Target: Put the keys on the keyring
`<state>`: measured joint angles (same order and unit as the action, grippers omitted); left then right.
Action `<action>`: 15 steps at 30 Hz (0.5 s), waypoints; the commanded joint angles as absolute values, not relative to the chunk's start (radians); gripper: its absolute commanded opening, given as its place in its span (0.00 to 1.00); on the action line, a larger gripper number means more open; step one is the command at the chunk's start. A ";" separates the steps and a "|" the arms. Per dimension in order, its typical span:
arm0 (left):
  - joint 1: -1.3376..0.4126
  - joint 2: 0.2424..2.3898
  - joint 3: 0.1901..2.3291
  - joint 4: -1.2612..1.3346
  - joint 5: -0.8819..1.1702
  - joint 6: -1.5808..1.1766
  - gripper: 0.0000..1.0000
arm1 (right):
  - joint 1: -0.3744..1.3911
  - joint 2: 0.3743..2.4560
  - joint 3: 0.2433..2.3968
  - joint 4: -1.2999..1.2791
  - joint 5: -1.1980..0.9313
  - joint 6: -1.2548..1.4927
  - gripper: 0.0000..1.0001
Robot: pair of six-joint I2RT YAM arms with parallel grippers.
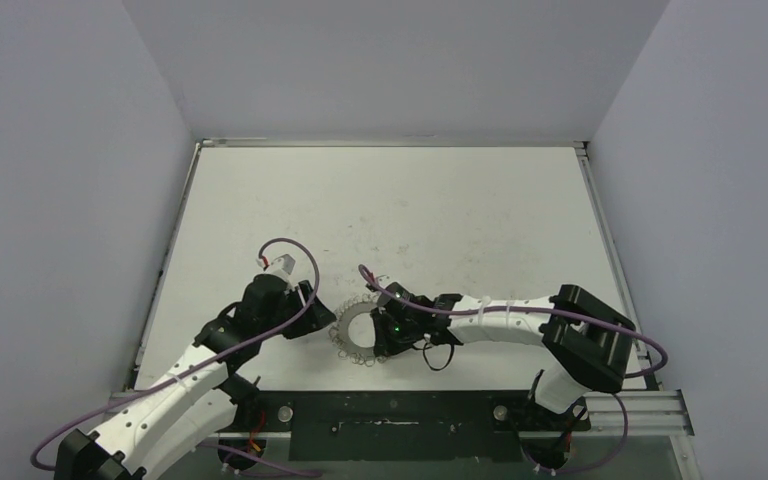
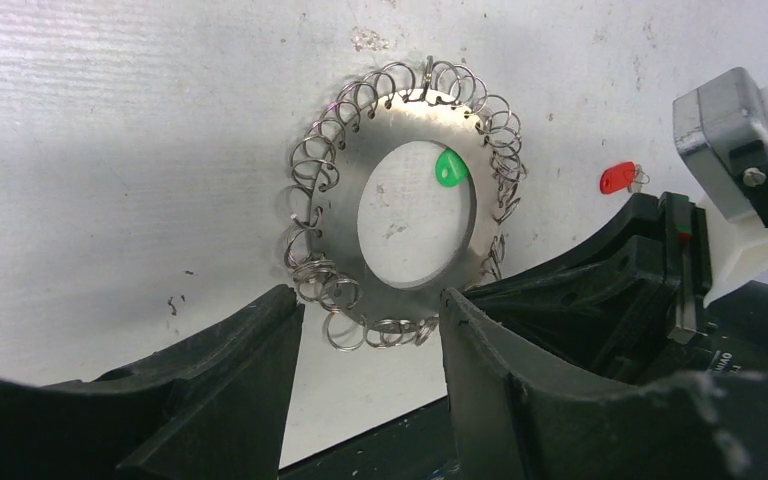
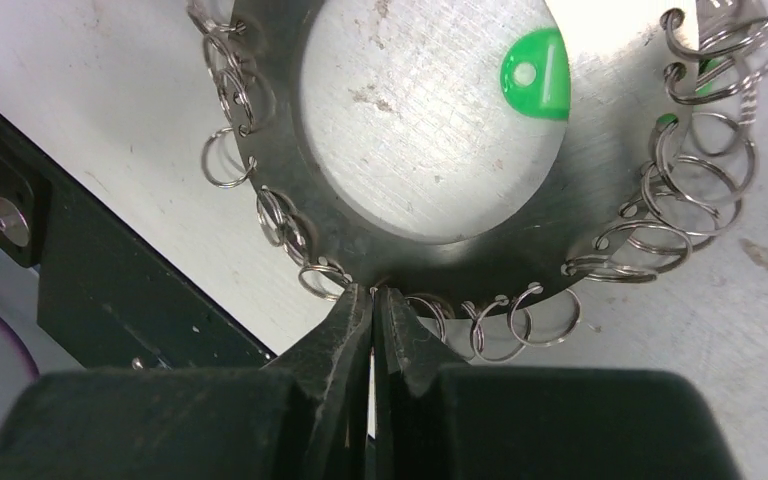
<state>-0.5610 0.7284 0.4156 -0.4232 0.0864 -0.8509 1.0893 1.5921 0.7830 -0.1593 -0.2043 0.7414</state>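
The keyring [image 1: 343, 331] lies flat on the white table between both arms, a silver plate [image 2: 400, 120] fringed with wire loops. A green-tagged key [image 2: 448, 168] rests at the edge of its central hole, partly under the plate [image 3: 480, 255]; its tag [image 3: 537, 75] shows through the hole. A red-tagged key [image 2: 620, 178] lies on the table just beyond the ring. My left gripper [image 2: 370, 300] is open, its fingertips either side of the near loops without touching them. My right gripper [image 3: 373, 291] is shut at the ring's rim, with a wire loop pinched at its tips.
The dark mounting rail [image 1: 390, 415] runs along the table's near edge, close beside the ring [image 3: 110, 300]. Grey walls enclose the table on three sides. Purple cables [image 1: 300, 255] arch over both wrists. The right arm's body [image 2: 580, 300] sits close to my left fingers.
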 commanded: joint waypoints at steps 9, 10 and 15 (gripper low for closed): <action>-0.557 0.553 0.422 -0.198 0.105 -0.688 0.50 | 1.058 1.261 0.862 -0.316 -0.129 0.248 0.00; -0.557 0.536 0.410 -0.161 0.108 -0.680 0.49 | 1.041 1.230 0.852 -0.313 -0.144 0.219 0.00; -0.558 0.462 0.319 0.087 0.165 -0.621 0.46 | 0.903 1.100 0.789 -0.225 -0.389 0.103 0.00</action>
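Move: At the tips of the right hand's nearly shut fingers is the near-right rim of the keyring; its middle lies about 4 cm ahead of that hand and 3 cm to its left, roughly 1 cm lower. The green key sits under the ring's far-right side, about 6 cm straight ahead of the right hand. The red key lies some 19 cm to the right and 5 cm ahead. From the open left hand, the keyring is about 6 cm to the right, 2 cm back and 7 cm below. Lifting steeply, the right hand keeps its pinch on the keyring's rim and carries it up about 12 cm off the table, drifting some 4 cm forward and a little right, while the wrist tips up and turns counter-clockwise. The left hand, empty and half open, rises about 8 cm alongside and tips its fingers up roughly 25 degrees. ##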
